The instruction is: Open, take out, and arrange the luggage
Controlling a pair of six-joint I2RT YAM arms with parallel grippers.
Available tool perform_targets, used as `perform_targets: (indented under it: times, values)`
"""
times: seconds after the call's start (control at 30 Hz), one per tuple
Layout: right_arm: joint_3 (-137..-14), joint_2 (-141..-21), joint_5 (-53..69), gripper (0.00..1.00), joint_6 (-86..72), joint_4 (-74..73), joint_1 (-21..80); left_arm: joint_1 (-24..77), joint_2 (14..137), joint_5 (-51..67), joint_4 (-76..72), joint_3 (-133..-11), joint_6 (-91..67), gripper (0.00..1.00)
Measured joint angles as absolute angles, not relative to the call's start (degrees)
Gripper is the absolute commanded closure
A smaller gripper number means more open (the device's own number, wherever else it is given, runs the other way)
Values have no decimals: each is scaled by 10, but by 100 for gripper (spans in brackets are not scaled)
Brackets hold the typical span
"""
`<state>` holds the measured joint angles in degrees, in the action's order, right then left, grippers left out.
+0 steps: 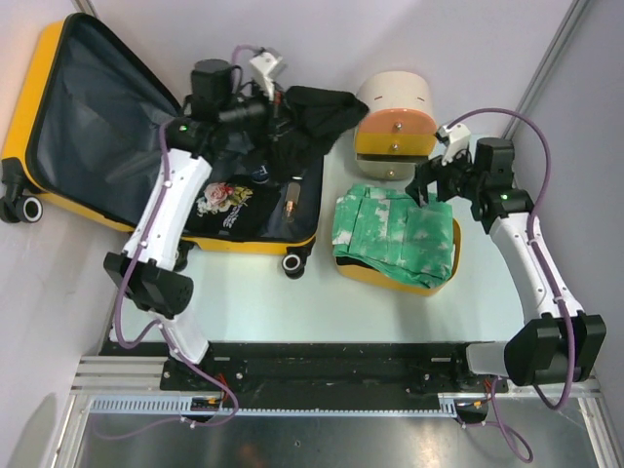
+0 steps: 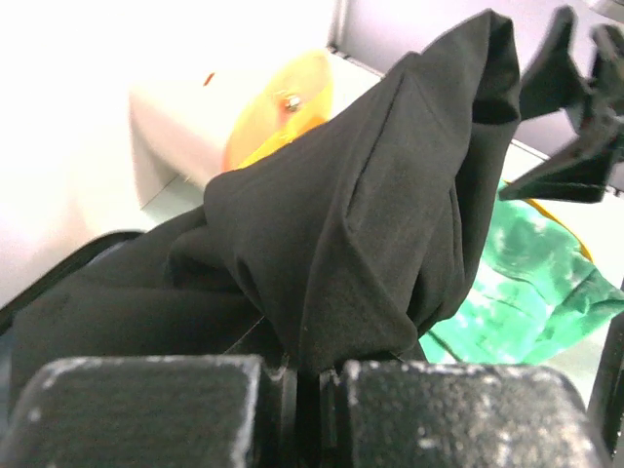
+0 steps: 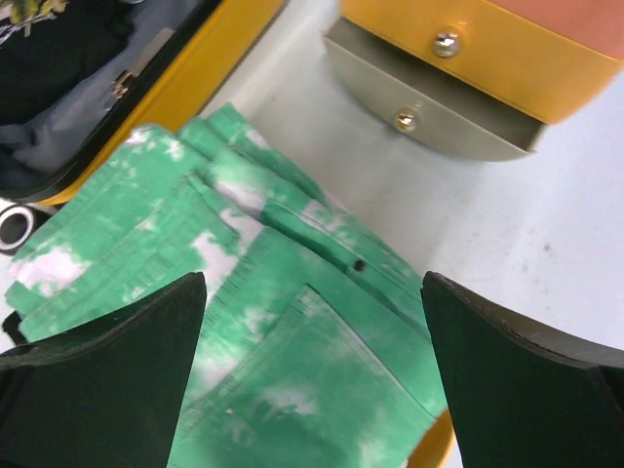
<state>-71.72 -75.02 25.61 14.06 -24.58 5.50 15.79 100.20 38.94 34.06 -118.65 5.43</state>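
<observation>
The luggage (image 1: 68,185), a yellow hard-shell suitcase, lies open at the left with its dark-lined lid back. A black printed shirt (image 1: 229,200) rests inside it. My left gripper (image 1: 283,102) is shut on a black garment (image 1: 322,107) lifted over the suitcase's right edge. In the left wrist view the cloth (image 2: 370,214) bunches up from the closed jaws (image 2: 310,390). My right gripper (image 1: 432,185) stands open above green bleached jeans (image 1: 395,229). In the right wrist view its fingers (image 3: 107,380) flank the jeans (image 3: 292,322) without touching them.
The jeans lie folded on a small yellow bin (image 1: 385,276). A cream-and-orange drawer cabinet (image 1: 395,122) stands behind it, with its lower drawer (image 3: 429,117) pulled out. The suitcase rim (image 3: 195,68) runs close to the bin's left.
</observation>
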Motion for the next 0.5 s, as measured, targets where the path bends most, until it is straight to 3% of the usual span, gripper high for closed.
perform_targets:
  times: [0.3, 0.5]
  values:
    - [-717, -727, 257, 2, 120, -258, -50, 318, 1058, 351, 339, -1250, 106, 100]
    - [-717, -706, 253, 2, 107, -266, -121, 420, 1090, 320, 323, -1195, 175, 100]
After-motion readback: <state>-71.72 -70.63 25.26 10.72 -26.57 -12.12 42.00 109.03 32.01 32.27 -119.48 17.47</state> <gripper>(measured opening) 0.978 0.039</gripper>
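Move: The left hand, holding the black garment high, is taking it to the yellow bin full of green cloth, about 27 cm to its right, 13 cm back and 33 cm below. The drawer box is about 28 cm right and 12 cm ahead, some 28 cm down; the open suitcase's base lies roughly 10 cm left, 2 cm ahead and 34 cm below. From the right hand the bin is about 5 cm back, 5 cm left and 20 cm down. Still pinching the black garment in shut fingers, the left hand sweeps it to the right about 19 cm and back some 8 cm, from the suitcase towards the yellow bin, turning clockwise about 25 degrees and sinking only late. The empty right hand, wide open, clears out to the right by roughly 11 cm, turning clockwise too. ##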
